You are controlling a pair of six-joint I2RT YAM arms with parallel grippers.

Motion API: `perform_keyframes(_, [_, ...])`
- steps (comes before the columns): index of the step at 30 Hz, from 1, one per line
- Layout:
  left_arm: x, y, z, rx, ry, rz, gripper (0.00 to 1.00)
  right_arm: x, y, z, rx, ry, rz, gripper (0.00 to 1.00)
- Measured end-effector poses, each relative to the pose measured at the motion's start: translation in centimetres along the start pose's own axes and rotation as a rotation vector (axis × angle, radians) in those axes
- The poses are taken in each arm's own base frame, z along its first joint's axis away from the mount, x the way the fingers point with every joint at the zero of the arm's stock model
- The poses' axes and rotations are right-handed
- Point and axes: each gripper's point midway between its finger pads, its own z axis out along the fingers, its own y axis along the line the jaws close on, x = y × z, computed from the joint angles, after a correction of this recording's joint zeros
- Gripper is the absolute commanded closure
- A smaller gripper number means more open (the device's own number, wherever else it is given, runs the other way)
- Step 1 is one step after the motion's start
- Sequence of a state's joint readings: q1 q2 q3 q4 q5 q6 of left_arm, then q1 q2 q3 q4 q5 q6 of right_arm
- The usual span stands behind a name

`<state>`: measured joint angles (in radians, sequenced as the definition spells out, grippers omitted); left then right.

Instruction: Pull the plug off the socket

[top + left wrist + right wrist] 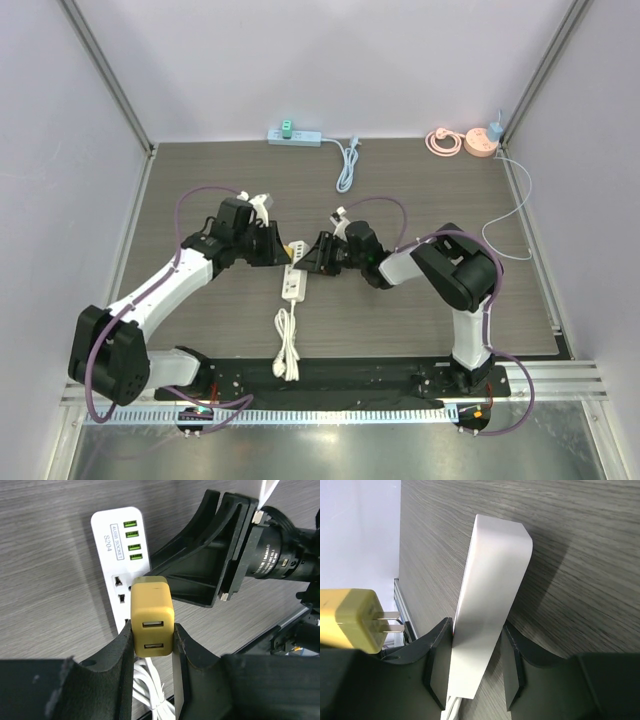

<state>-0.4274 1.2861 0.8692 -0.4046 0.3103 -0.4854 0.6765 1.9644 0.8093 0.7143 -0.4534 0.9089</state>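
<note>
My left gripper [152,631] is shut on a yellow USB plug [152,617] and holds it clear of the white power strip [120,555]. In the right wrist view the plug [350,617] hangs to the left of the strip with its two metal prongs [387,621] bare. My right gripper [475,630] is shut on the sides of the strip [490,605]. In the top view both grippers meet at the table's middle, the left [285,248] and the right [312,255], over the strip [294,285]. The strip's coiled white cord [287,345] lies toward the near edge.
A pale blue power strip with a green plug [295,136] lies at the back wall, its cable [346,165] looped beside it. A pink round socket [445,142] sits at the back right, with a thin white cable [510,215] trailing along the right side. Enclosure walls stand on three sides.
</note>
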Motion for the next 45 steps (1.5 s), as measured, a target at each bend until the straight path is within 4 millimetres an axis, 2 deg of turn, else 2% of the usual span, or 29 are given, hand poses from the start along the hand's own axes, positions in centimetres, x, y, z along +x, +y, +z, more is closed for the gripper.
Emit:
perform_keyframes(4, [-0.4,-0.3,-0.1,0.010,-0.016,0.001,1.00,-0.2,0.0,0.2,0.003,0.001,-0.004,0.98])
perform_keyframes(6, [-0.4,-0.3,-0.1,0.011,-0.016,0.001,1.00,-0.2,0.0,0.3,0.007,0.003,-0.007,0.89])
perform_keyframes(7, [-0.4,-0.3,-0.1,0.012,-0.016,0.002,1.00,-0.2,0.0,0.3,0.008,0.005,-0.012,0.74])
perform_keyframes(8, [-0.4,-0.3,-0.1,0.012,-0.016,0.002,1.00,-0.2,0.0,0.4,0.010,0.008,-0.016,0.67])
perform_keyframes(9, [-0.4,-0.3,-0.2,0.012,-0.016,0.002,1.00,-0.3,0.0,0.4,0.017,0.013,-0.027,0.53])
perform_keyframes(12, [-0.4,-0.4,-0.3,0.014,-0.021,0.003,1.00,-0.7,-0.7,0.6,0.062,0.009,-0.079,0.29])
perform_keyframes(13, [-0.5,-0.5,-0.4,0.017,-0.025,0.005,1.00,-0.9,-0.5,0.5,0.057,0.008,-0.099,0.17])
perform_keyframes(16, [-0.9,-0.8,-0.9,0.027,-0.045,0.012,1.00,-2.2,-0.2,-0.1,0.091,-0.030,-0.182,0.06])
perform_keyframes(22, [-1.4,-1.7,-1.7,0.054,-0.080,0.004,1.00,-3.9,-2.2,-2.7,0.244,-0.082,-0.251,0.06])
perform_keyframes(26, [0.2,-2.6,-1.3,0.098,-0.036,-0.035,1.00,-5.9,-4.1,-6.1,0.397,-0.167,-0.274,0.06])
perform_keyframes(28, [1.6,-3.5,-0.8,0.123,0.000,-0.047,1.00,-7.4,-4.6,-7.9,0.455,-0.231,-0.280,0.04])
perform_keyframes(31, [4.4,-5.7,-0.3,0.179,0.067,-0.040,1.00,-9.4,-5.6,-10.9,0.520,-0.334,-0.272,0.03])
perform_keyframes(37, [9.0,-11.6,1.7,0.303,0.176,0.020,1.00,-10.8,-9.2,-15.3,0.616,-0.429,-0.202,0.03])
perform_keyframes(39, [10.9,-12.8,3.2,0.319,0.228,0.025,1.00,-10.7,-9.8,-16.0,0.625,-0.442,-0.187,0.03])
perform_keyframes(43, [14.5,-13.6,6.6,0.330,0.342,0.002,1.00,-10.1,-9.8,-16.0,0.607,-0.440,-0.184,0.03])
perform_keyframes(45, [15.4,-13.7,7.7,0.332,0.372,-0.021,1.00,-10.3,-9.5,-15.9,0.593,-0.444,-0.187,0.03])
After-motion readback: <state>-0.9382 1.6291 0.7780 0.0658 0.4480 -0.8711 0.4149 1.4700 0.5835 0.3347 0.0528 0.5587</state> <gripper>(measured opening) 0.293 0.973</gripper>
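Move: The left hand already holds the yellow plug clear of the white socket, whose middle lies about 8 cm below it, some 3 cm to its right and 1 cm back. The bare table where the plug is being taken is roughly 14 cm back, 17 cm to the right and 11 cm below; the bundled cord lies about 17 cm straight back and as far down. The right hand still has the socket between its fingers, the middle about 1 cm left, 1 cm back and 1 cm down, with the plug some 4 cm left, level fore and aft, and 6 cm above. The right hand first stays about in place, then opens wide and lets go of the white socket, withdrawing some 20 cm to the right and about 6 cm forward while its wrist turns roughly 30 degrees clockwise and rolls its left side down, and then it stops. Keeping its pinch on the yellow plug, the left hand rises 2 to 3 cm, then sweeps right and back across the socket, about 16 cm right and 13 cm back, turning clockwise and sinking ever faster towards the bare table to the right of the cord, to end some 7 cm lower than it began. ##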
